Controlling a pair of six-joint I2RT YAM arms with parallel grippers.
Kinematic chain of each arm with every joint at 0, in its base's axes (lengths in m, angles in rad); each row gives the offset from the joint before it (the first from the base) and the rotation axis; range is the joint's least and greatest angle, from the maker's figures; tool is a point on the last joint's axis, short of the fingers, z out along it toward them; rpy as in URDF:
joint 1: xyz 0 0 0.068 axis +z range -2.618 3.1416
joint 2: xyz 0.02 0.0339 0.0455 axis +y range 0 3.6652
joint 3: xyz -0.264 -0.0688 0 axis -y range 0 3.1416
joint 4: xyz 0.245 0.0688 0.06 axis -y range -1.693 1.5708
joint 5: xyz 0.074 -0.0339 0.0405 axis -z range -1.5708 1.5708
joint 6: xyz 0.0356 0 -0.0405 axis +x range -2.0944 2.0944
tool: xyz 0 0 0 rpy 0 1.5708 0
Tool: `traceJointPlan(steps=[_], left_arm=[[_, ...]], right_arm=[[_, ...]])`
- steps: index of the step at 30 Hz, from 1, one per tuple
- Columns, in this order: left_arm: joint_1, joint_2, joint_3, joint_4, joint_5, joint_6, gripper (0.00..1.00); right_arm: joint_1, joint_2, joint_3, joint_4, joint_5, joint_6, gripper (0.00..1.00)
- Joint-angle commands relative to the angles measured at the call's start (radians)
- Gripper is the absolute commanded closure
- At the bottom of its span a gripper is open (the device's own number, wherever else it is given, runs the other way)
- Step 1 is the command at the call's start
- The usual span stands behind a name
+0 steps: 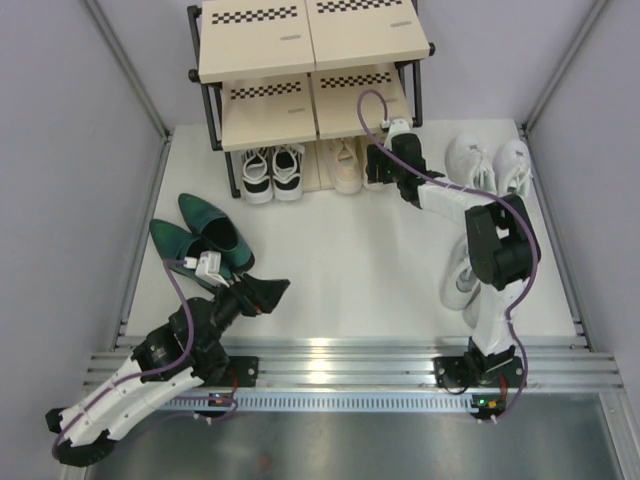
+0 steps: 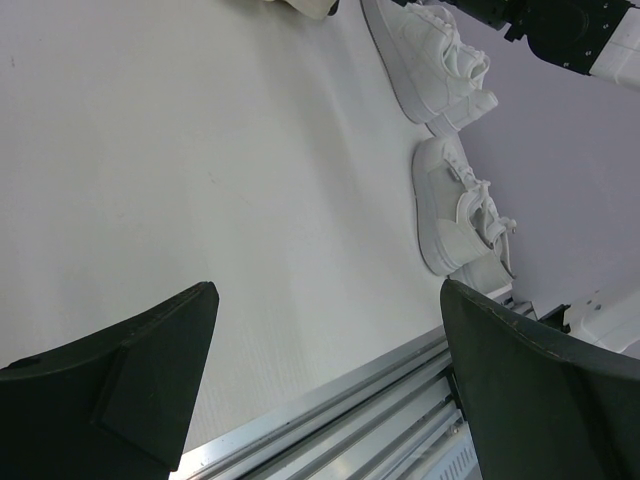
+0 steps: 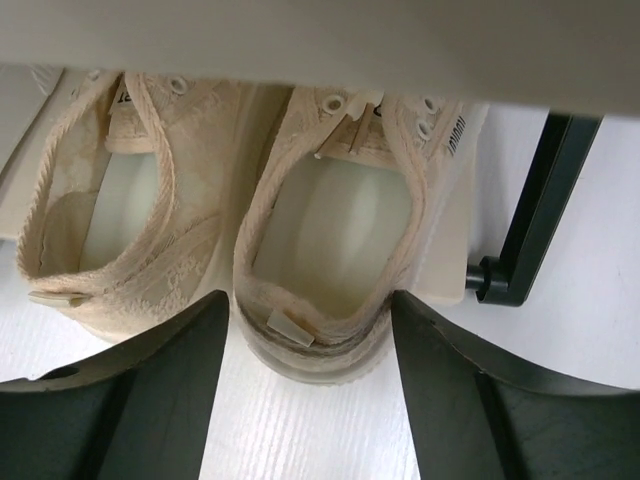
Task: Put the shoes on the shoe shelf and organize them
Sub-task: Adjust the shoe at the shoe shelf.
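The shoe shelf stands at the back. On its bottom board are black-and-white sneakers and beige sneakers. My right gripper reaches in under the middle board, and its fingertips press both sides of the heel of the right beige sneaker. The other beige sneaker sits beside it on the left. Dark green heeled shoes lie on the table at the left. Just in front of them my left gripper hangs open and empty above the table. One pair of white sneakers stands at the right.
Another white sneaker lies by the right arm's base, partly hidden by that arm; both white pairs show in the left wrist view. A black shelf leg stands right of my right gripper. Metal rails run along the near edge.
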Motion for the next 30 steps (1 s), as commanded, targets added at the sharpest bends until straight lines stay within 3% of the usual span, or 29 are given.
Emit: traceJointPlan(steps=[1, 7, 13, 30], left_arm=[[0.0, -0.011, -0.003, 0.006, -0.002, -0.004, 0.02], [0.0, -0.012, -0.001, 0.006, -0.004, -0.006, 0.02], [0.0, -0.012, -0.001, 0.006, -0.004, -0.006, 0.02], [0.0, -0.012, 0.002, 0.006, 0.007, -0.003, 0.02]], right_arm=[[0.005, 0.014, 0.054, 0.019, -0.016, 0.017, 0.39], [0.004, -0.001, 0.046, 0.023, -0.046, -0.071, 0.58], [-0.001, -0.019, 0.045, -0.006, -0.118, -0.153, 0.68], [-0.01, -0.029, 0.068, -0.05, -0.192, -0.2, 0.71]])
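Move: The beige shoe nearest the shelf's right end has its heel right at the right hand's open fingertips; its middle is about 9 cm ahead, 3 cm lower. Its mate stands some 8 cm to the hand's left and 9 cm ahead, the nearer black-and-white shoe 21 cm left and 8 cm ahead, the shelf post's foot roughly 8 cm right and 5 cm ahead. From the left hand the right-end shoe is about 42 cm ahead, 20 cm right and 10 cm lower. The heel of the right-end beige shoe is pinched from both sides as the right gripper shuts from about two-thirds to a third open, quickly at first, then slowly. The hand otherwise stays in place, but once the fingers have narrowed the wrist turns some 10 degrees counter-clockwise, its left side dipping slightly. ##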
